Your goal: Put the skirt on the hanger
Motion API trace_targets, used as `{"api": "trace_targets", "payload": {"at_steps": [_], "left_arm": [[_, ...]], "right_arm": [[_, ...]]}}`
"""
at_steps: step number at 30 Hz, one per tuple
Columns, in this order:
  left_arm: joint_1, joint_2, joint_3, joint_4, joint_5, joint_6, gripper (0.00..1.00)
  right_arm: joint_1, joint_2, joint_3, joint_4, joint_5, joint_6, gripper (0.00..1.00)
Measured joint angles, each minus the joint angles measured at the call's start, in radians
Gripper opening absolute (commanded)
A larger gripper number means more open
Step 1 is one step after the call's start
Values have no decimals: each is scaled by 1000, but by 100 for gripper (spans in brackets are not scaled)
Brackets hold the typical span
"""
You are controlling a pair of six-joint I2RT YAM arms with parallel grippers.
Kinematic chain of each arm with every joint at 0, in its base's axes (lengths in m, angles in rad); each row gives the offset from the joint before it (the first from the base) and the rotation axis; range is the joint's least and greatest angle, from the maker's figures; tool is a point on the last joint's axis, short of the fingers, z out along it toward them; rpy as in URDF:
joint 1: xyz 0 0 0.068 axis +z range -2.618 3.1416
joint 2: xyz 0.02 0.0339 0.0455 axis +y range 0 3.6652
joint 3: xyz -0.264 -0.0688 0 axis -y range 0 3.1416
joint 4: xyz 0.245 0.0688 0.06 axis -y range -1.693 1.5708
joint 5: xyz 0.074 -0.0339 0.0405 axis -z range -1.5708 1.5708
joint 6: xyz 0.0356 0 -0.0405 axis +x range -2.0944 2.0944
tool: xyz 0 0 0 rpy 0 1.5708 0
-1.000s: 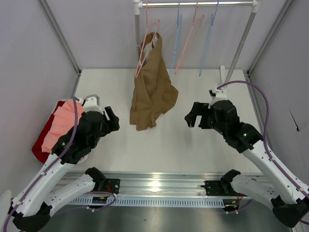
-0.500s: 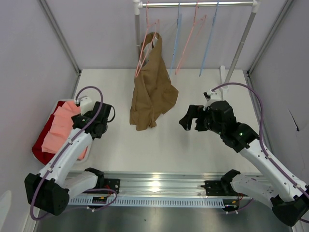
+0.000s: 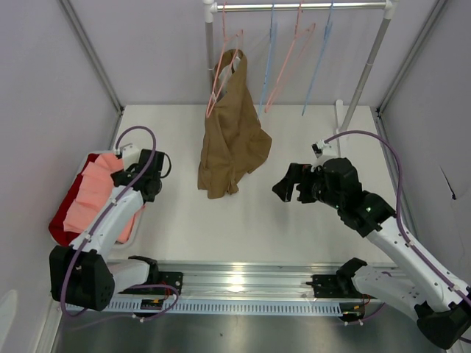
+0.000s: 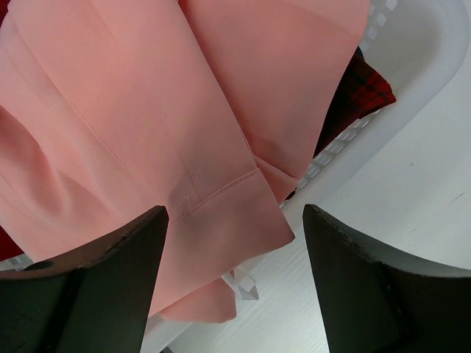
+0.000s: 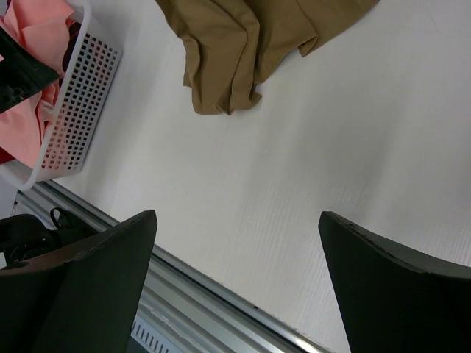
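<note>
The salmon-pink skirt [image 3: 92,193] lies heaped in a white basket at the table's left edge. It fills the left wrist view [image 4: 147,110], with its hem hanging over the basket rim [image 4: 412,81]. My left gripper [image 3: 126,176] is open and empty just above the skirt's near edge, and its jaws [image 4: 235,279] straddle the hem. A pale-blue hanger [image 3: 270,55] hangs on the back rail, and a second one [image 3: 316,59] hangs to its right. My right gripper [image 3: 285,187] is open and empty over the middle of the table [image 5: 235,287].
A brown garment [image 3: 232,140] hangs from a pink hanger [image 3: 221,66] on the rail, its lower part resting on the table [image 5: 235,51]. A dark red cloth [image 3: 62,213] lies under the skirt. The basket [image 5: 81,95] shows in the right wrist view.
My left arm has swung left and lowered its gripper from over the table to the skirt's edge at the basket. My right gripper has shifted slightly left and toward the near edge.
</note>
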Motion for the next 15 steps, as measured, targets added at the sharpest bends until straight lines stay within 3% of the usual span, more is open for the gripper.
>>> {"api": "trace_targets", "payload": {"at_steps": [2, 3, 5, 6, 8, 15], "left_arm": [[10, 1, -4, 4, 13, 5, 68], [13, 1, -5, 8, 20, 5, 52], [17, 0, -5, 11, 28, 12, 32], [18, -2, -5, 13, 35, 16, 15], [20, -6, -5, 15, 44, 24, 0], [24, -43, 55, -46, 101, 57, 0]], "right_arm": [[0, -3, -1, 5, -3, 4, 99], [0, -4, -3, 8, -3, 6, 99], [0, -6, -7, 14, -4, 7, 100], [0, -7, -11, 15, -4, 7, 99], [0, -8, -19, 18, -7, 10, 99], [0, -8, -29, 27, -19, 12, 99]]}}
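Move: The left hand's open fingers straddle the skirt's edge, which hangs over the basket's right rim about 2 cm below the hand point. The basket's middle lies some 6 cm left, 4 cm back and 6 cm lower, and the red cloth about 13 cm left and 6 cm back, some 5 cm down. From the right hand, the skirt's edge is roughly 43 cm left, 3 cm ahead and 11 cm below. The left fingers close fully, pinching the skirt's edge at the basket rim, then rise about 2 cm. ##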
